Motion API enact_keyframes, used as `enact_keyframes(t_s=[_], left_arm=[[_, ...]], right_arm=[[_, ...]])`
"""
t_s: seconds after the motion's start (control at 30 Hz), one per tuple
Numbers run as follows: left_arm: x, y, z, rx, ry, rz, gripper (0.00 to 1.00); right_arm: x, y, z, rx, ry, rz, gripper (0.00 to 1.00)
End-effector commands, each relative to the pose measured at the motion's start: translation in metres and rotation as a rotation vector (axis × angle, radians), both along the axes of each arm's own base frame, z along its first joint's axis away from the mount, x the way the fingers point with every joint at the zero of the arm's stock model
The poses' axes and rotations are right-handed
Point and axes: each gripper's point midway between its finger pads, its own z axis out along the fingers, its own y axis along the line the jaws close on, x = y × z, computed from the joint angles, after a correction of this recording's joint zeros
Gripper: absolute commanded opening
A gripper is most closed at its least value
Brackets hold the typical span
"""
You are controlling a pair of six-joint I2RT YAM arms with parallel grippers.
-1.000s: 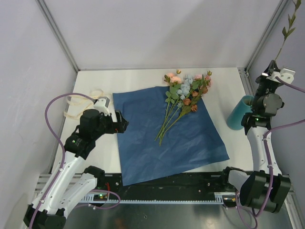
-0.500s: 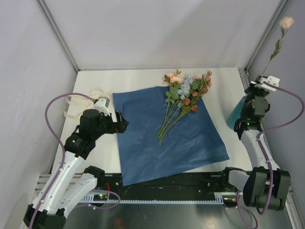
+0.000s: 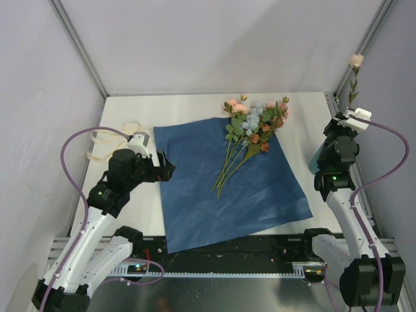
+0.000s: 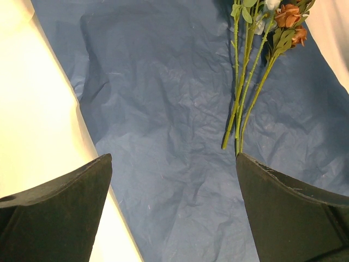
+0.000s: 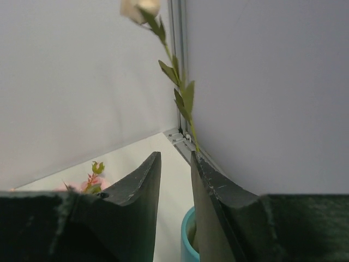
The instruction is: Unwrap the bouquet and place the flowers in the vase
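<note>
The bouquet lies unwrapped: its blue paper point(image 3: 227, 188) is spread flat mid-table, and the flowers point(image 3: 252, 130) lie loose on its far right part, stems point(image 4: 244, 82) pointing toward me. My left gripper point(image 3: 168, 169) point(image 4: 174, 158) hovers open over the paper's left edge, holding nothing. One peach-headed flower point(image 3: 355, 62) point(image 5: 182, 98) stands upright at the far right. Its stem runs down behind my right gripper's point(image 3: 338, 138) point(image 5: 175, 155) fingertip toward the teal vase point(image 3: 316, 161) point(image 5: 188, 240). Those jaws stand slightly apart with nothing between them.
A cream ribbon point(image 3: 107, 140) lies coiled at the table's left edge, beyond the left arm. Grey walls and metal frame posts point(image 3: 348, 65) close in the back and both sides; the vase stands close to the right wall.
The right gripper's jaws have parted off the stem. The single flower has sunk lower, its bloom now well below the top edge. The right wrist shifted slightly left. The left arm has not moved.
</note>
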Motion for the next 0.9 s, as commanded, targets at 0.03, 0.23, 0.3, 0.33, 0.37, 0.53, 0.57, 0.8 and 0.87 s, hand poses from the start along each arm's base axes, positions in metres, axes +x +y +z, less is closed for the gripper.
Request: enact_keyframes(t_s=[0.03,0.23,0.3,0.33,0.37,0.53,0.57,0.8,0.87], left_arm=[[-0.001,0.0,0.005,0.002,-0.028,-0.015,1.0],[-0.001,0.001,0.006,0.001,-0.032,-0.014,1.0],[-0.001,0.001,0.006,0.001,-0.033,-0.013,1.0],[-0.001,0.001,0.005,0.002,-0.032,-0.014,1.0],[-0.001,0.0,0.005,0.001,-0.031,-0.015,1.0],[-0.001,0.0,0.005,0.001,-0.029,-0.017,1.0],[-0.001,0.0,0.005,0.001,-0.031,-0.016,1.0],[0.0,0.0,0.004,0.003,-0.026,-0.015,1.0],[0.0,0.0,0.004,0.004,-0.025,-0.016,1.0]], right_arm=[[-0.018,0.005,0.007,0.058,-0.02,0.017,0.35],[-0.039,0.012,0.035,0.201,-0.103,0.061,0.38],[-0.041,0.009,0.042,0.218,-0.087,0.06,0.4],[-0.039,0.01,0.044,0.215,-0.063,0.077,0.41],[-0.037,0.006,0.047,0.212,-0.034,0.077,0.42],[-0.013,-0.013,0.048,0.262,0.167,0.096,0.59],[-0.01,-0.016,0.05,0.272,0.19,0.093,0.62],[0.017,-0.04,0.05,0.348,0.223,0.129,0.72],[0.026,-0.046,0.049,0.356,0.238,0.137,0.73]])
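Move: The released white rose stands in the vase, its stem about 4 cm ahead of the right gripper and 3 cm to its right, level with the fingers. The vase is some 4 cm ahead and 4 cm right, its middle about 23 cm below. The loose flowers lie roughly 14 cm ahead, 22 cm left and 33 cm down. From the left gripper, the stem is about 15 cm ahead, 58 cm right and 14 cm higher. Draw the right gripper back about 3.5 cm from the white rose's stem. Raise it to some 8 cm above its start, swinging forward and right behind the stem, then sink about 3 cm still moving forward and right. Meanwhile spread the part-open fingers to nearly three quarters, tip them down a little and roll the hand left side up. ##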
